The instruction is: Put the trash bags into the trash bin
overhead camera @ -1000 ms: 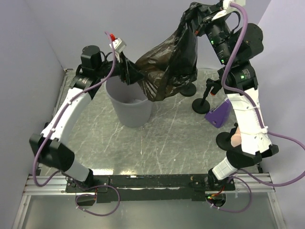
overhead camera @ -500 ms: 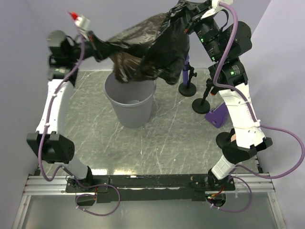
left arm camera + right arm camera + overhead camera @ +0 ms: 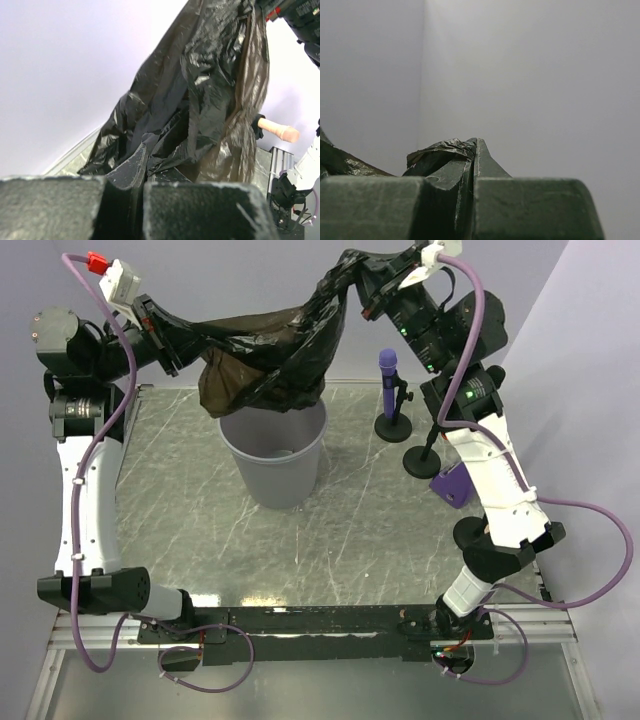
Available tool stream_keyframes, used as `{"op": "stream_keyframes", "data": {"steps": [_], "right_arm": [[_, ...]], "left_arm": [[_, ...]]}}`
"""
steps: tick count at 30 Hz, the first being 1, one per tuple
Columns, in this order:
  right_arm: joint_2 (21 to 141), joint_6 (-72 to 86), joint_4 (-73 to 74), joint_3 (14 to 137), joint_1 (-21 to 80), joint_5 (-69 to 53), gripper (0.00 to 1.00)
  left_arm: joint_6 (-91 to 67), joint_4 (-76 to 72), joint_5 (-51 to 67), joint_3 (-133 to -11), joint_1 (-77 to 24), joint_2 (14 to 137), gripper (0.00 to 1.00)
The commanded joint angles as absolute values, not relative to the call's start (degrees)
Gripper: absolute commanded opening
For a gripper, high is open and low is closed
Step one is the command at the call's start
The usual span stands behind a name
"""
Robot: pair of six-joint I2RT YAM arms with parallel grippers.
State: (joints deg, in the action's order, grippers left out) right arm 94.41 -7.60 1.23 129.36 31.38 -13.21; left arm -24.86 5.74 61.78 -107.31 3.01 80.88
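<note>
A black trash bag hangs stretched between both grippers, high above the table, and its sagging middle is just over the mouth of the light grey trash bin. My left gripper is shut on the bag's left edge, up at the left of the bin. My right gripper is shut on the bag's right end, higher, at the back right. In the left wrist view the bag fills the space beyond the closed left gripper. A fold of bag is pinched in the right gripper.
A purple microphone stands on a black round base right of the bin. Beside it are a second black stand and a purple block. Walls close in at the back and both sides.
My left gripper has shut on the bag's edge and risen up and to the left, pulling the bag out flat above the bin. The right gripper has shifted left, still holding.
</note>
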Motion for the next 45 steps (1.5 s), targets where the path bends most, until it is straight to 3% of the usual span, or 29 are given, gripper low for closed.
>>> {"op": "stream_keyframes", "data": {"steps": [1,8,11,14,23,32,36,40,45], "right_arm": [[92.4,-5.9,-0.2,126.6,32.6,-15.0,0.00],[92.4,-4.0,2.1,122.8,32.8,-14.0,0.00],[92.0,-4.4,1.7,119.1,32.8,-13.9,0.00],[92.2,-4.7,2.1,115.9,32.7,-13.8,0.00],[92.9,-5.5,4.7,106.5,30.8,-10.6,0.00],[97.3,-5.0,10.7,105.3,24.8,-8.6,0.00],[102.0,-6.7,14.1,108.9,22.6,-12.6,0.00],[111.1,-5.8,21.9,120.3,20.5,-16.8,0.00],[117.6,-4.6,27.3,127.0,18.9,-20.2,0.00]], "left_arm": [[-21.4,11.2,61.2,-109.9,3.8,79.1,0.01],[-19.3,13.3,58.8,-105.0,4.8,76.5,0.01],[-15.9,17.2,52.4,-104.1,4.8,77.0,0.01],[-15.2,18.8,46.8,-103.4,4.8,79.4,0.01],[-20.0,15.0,50.9,-99.2,4.3,88.5,0.01],[-11.5,20.2,43.0,-102.4,1.9,95.3,0.01],[-6.4,24.2,38.1,-107.9,1.9,100.9,0.01],[-6.7,28.6,38.1,-117.7,1.8,110.2,0.01],[-5.5,30.5,37.7,-117.0,1.9,112.8,0.03]]}}
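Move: I already pinch the black trash bag's rim in both shut grippers, well above the grey trash bin. From my left hand the bin's middle lies about 6 cm ahead, 8 cm to the right and 41 cm below; from my right hand it is 3 cm ahead, 15 cm left and 53 cm below. The purple-topped stand is some 20 cm ahead of my right hand and 15 cm right, a black stand 10 cm ahead and 22 cm right, both far below. I bring the bag down to the bin with both hands, keeping its rim stretched between my shut fingers. My right hand sinks about 32 cm while reaching forward, its fingers tipping steeply down; my left, after lingering briefly, goes down and forward about equally, tipping down and turning counter-clockwise. Both finish beyond the bin's far side, a little above its rim. ##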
